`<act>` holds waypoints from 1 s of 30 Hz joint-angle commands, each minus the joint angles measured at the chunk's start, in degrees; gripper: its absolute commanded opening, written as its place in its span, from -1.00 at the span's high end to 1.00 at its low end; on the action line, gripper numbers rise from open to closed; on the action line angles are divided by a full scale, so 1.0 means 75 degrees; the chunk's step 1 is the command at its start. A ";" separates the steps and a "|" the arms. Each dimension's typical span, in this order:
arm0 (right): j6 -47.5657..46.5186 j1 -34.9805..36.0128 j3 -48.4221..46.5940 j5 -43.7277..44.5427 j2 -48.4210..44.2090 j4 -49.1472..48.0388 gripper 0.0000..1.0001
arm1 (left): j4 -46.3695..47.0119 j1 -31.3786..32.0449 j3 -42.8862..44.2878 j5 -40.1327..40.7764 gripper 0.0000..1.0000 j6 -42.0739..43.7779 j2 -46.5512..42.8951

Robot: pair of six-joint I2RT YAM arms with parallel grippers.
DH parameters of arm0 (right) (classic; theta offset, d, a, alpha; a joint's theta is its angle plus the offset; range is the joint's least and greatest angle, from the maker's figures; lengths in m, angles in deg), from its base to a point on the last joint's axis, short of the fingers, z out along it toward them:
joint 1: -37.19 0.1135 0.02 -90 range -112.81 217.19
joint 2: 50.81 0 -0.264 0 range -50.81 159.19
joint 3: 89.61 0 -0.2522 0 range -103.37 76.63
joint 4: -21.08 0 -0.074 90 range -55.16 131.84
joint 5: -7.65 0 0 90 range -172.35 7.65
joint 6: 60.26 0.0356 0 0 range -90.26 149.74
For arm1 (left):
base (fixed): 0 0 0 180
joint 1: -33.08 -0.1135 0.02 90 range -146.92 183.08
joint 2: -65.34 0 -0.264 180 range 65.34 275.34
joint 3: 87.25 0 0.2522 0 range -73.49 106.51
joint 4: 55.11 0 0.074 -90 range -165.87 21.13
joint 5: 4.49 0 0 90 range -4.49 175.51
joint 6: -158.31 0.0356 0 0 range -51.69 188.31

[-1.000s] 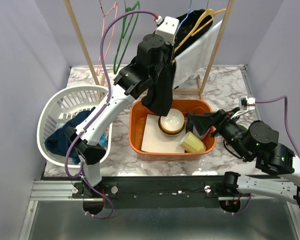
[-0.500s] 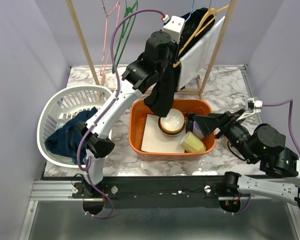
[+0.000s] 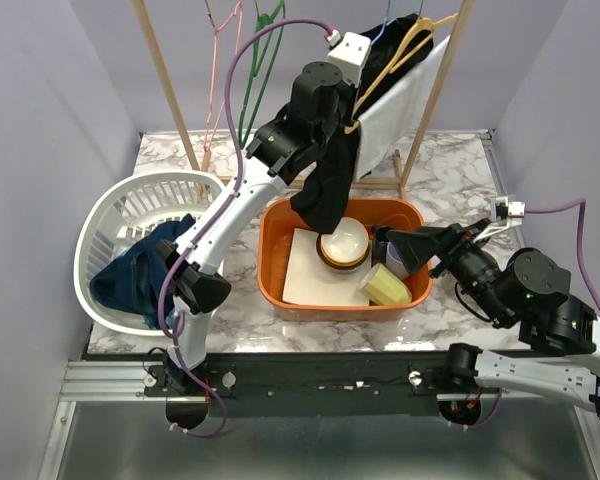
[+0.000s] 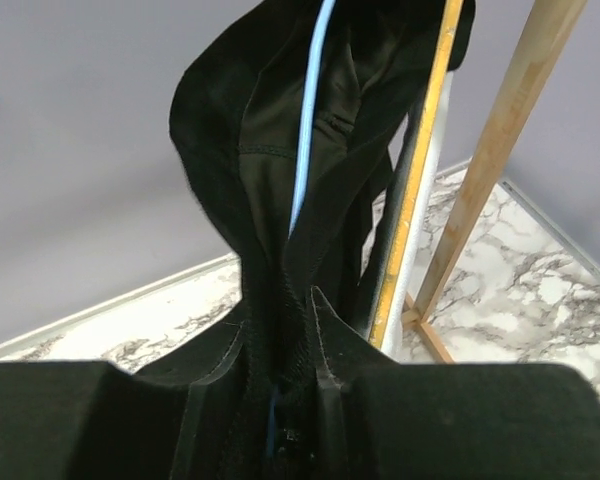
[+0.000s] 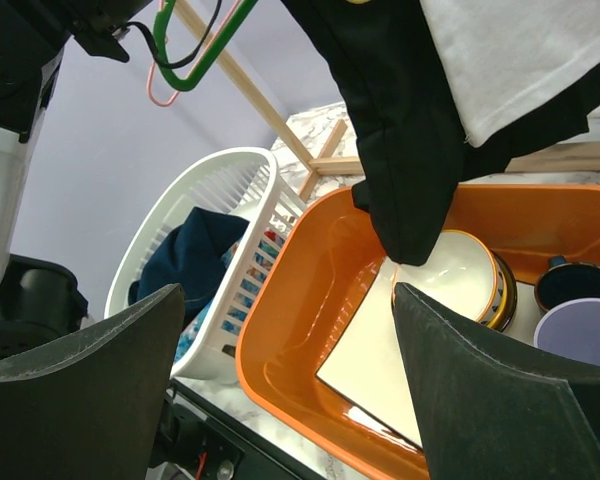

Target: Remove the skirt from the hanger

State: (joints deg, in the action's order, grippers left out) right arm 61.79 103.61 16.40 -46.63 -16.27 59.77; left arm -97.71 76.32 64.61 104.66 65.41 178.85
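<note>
The black skirt hangs from a thin blue hanger on the rack and droops over the orange tub. My left gripper is high up by the rail, shut on the skirt. In the left wrist view the bunched fabric and the blue wire run down between the left gripper's fingers. My right gripper hovers open over the tub's right side. In the right wrist view the skirt's lower end hangs beyond the right gripper's wide-apart fingers.
The orange tub holds a bowl, a white board and a yellow cup. A white basket with blue clothes stands at the left. A yellow hanger with a white garment, a green hanger and a pink hanger share the wooden rack.
My left gripper has moved slightly to the right, with the skirt in it. The right arm shifted slightly to the right, still open.
</note>
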 commanded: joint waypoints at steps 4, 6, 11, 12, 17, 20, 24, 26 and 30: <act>-0.0125 0.0040 0.0026 0.0182 0.0023 -0.0195 -0.84 | 0.0142 0.0000 0.0137 -0.0527 1.00 -0.0012 0.0216; -0.0125 0.0028 0.0026 0.0182 0.0023 -0.0230 -0.84 | 0.0270 0.0000 0.0114 -0.0469 1.00 -0.0094 0.0123; -0.0137 0.0028 0.0003 0.0112 0.0058 -0.0300 -0.84 | 0.0751 0.0000 -0.0062 -0.0153 1.00 -0.0211 -0.0275; -0.0137 0.0039 -0.0009 0.0100 0.0046 -0.0312 -0.84 | 0.0984 0.0000 -0.0155 0.0010 1.00 -0.0212 -0.0427; -0.0149 0.0040 -0.0079 0.0030 0.0082 -0.0371 -0.84 | 0.1443 0.0000 0.0007 0.0316 1.00 0.0022 -0.0557; -0.0160 0.0039 -0.0137 0.0006 0.0093 -0.0347 -0.84 | 0.1384 0.0000 0.0348 0.0399 1.00 0.0116 -0.0463; -0.0090 0.0040 -0.0126 -0.0017 0.0070 -0.0335 -0.84 | 0.1700 -0.0012 0.0103 0.0516 1.00 0.0163 -0.0708; -0.0090 0.0039 -0.0138 -0.0041 0.0070 -0.0370 -0.84 | 0.1759 0.0000 0.0043 0.0516 1.00 0.0187 -0.0791; -0.0113 0.0040 -0.0196 -0.0041 0.0175 -0.0394 -0.84 | 0.1771 -0.0012 0.0020 0.0504 1.00 0.0245 -0.0920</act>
State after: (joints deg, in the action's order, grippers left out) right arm 61.18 103.63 16.38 -46.67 -15.83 58.26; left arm -92.44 76.34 63.82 105.78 66.57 176.97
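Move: The black skirt is already gathered between the left hand's pads, level with them sideways and ahead, its bulk hanging some 5 cm below. The yellow hanger is about 6 cm to the right of this hand and 2 cm ahead; the green hanger is roughly 14 cm left and 5 cm ahead, both near its height. The orange tub sits some 37 cm below and 13 cm back. From the right hand the skirt is about 27 cm ahead and 5 cm left, at much the same height. The left fingers close from about a third open to nearly shut, pinching the gathered black skirt by the lower part of its blue hanger while the hand dips about 1 cm down and to the right. The left hand then turns back and rises about 4 cm with skirt and hanger, easing slightly left as the fingers tip up some 5 degrees, and keeps its pinch throughout the climb. ##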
